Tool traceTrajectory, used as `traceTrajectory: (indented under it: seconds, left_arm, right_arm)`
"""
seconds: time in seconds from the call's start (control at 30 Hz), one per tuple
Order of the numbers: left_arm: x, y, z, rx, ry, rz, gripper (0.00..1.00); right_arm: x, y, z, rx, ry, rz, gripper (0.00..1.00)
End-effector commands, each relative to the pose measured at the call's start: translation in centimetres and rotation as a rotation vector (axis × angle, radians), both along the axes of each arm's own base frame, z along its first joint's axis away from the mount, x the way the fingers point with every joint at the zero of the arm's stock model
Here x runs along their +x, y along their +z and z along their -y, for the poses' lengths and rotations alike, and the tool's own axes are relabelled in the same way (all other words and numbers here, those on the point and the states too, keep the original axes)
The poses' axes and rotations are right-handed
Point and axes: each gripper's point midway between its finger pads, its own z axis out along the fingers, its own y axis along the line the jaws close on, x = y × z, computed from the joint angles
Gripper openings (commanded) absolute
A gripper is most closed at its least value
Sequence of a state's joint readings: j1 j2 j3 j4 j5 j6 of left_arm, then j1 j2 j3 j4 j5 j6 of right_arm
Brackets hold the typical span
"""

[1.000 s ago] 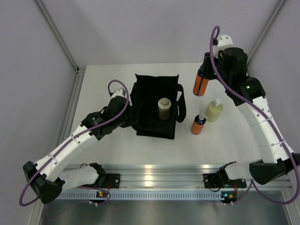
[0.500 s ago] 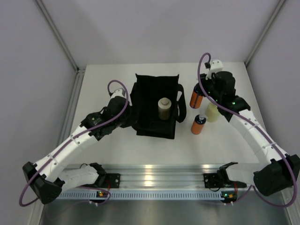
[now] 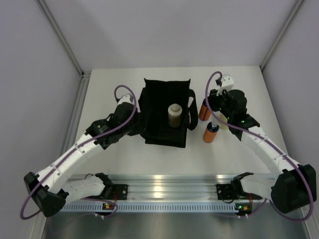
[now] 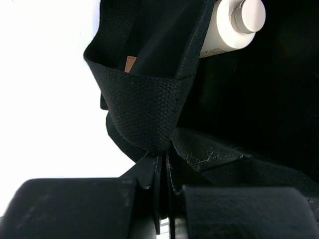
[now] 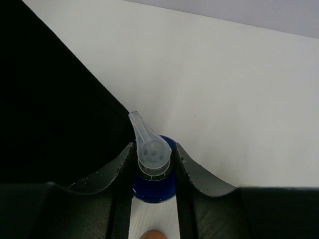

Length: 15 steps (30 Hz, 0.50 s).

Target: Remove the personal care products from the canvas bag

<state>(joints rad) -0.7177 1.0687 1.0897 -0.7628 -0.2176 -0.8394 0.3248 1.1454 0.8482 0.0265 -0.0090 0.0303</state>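
Observation:
The black canvas bag [image 3: 159,102] stands open in the middle of the table. A beige bottle [image 3: 174,115] stands inside it and also shows in the left wrist view [image 4: 227,27]. My left gripper [image 3: 136,122] is shut on the bag's left wall [image 4: 144,99]. My right gripper [image 3: 206,106] is shut on an orange bottle [image 3: 203,112], held low just right of the bag. In the right wrist view the fingers pinch its blue cap [image 5: 152,186] under a clear nozzle. A second orange bottle [image 3: 211,133] stands on the table. The yellow-green bottle is partly hidden behind my right arm.
The bag's strap handle [image 3: 192,107] hangs on its right side, close to the held bottle. White table [image 3: 239,84] lies to the right and behind. Grey walls close in the table at left, back and right.
My right arm has come down with the orange bottle, from high up to lower down beside the bag. It now partly covers the yellow-green bottle. The left arm has not moved.

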Motion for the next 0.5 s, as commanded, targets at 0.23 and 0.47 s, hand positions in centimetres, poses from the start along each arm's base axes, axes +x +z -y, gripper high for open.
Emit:
traceTrajectory:
  seconds: [0.23,0.47]
  left_arm:
    - [0.2,0.5,0.2,-0.022,0.002,0.02,0.0]
    - [0.2,0.4,0.2,-0.017,0.001,0.019,0.0]
  right_arm:
    - [0.7,4.4,0.8,0.033,-0.013,0.294,0.0]
    - [0.5,2.2,2.2,0.007,-0.077,0.287,0.01]
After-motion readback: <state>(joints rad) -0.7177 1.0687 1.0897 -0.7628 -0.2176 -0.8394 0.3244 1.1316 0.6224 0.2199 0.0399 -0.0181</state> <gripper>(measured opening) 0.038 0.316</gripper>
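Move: Below the right hand, which already holds a blue-capped orange pump bottle by its top, the free table spot for it lies roughly 20 cm down, 1 cm back and 2 cm left. The standing orange bottle is about 5 cm back and 4 cm right of that hand, the green bottle level and some 10 cm right, the canvas bag 3 cm ahead and 15 cm left. From the left hand, the spot is about 12 cm ahead and 23 cm right. Sinking about 6 cm, the right hand lowers the held pump bottle towards the table between the canvas bag and the green bottle, drifting a little left and back in the latter part of the way. Its fingers keep their grip and the wrist barely turns. The left hand stays still, keeping the bag's near-left rim pinched. ##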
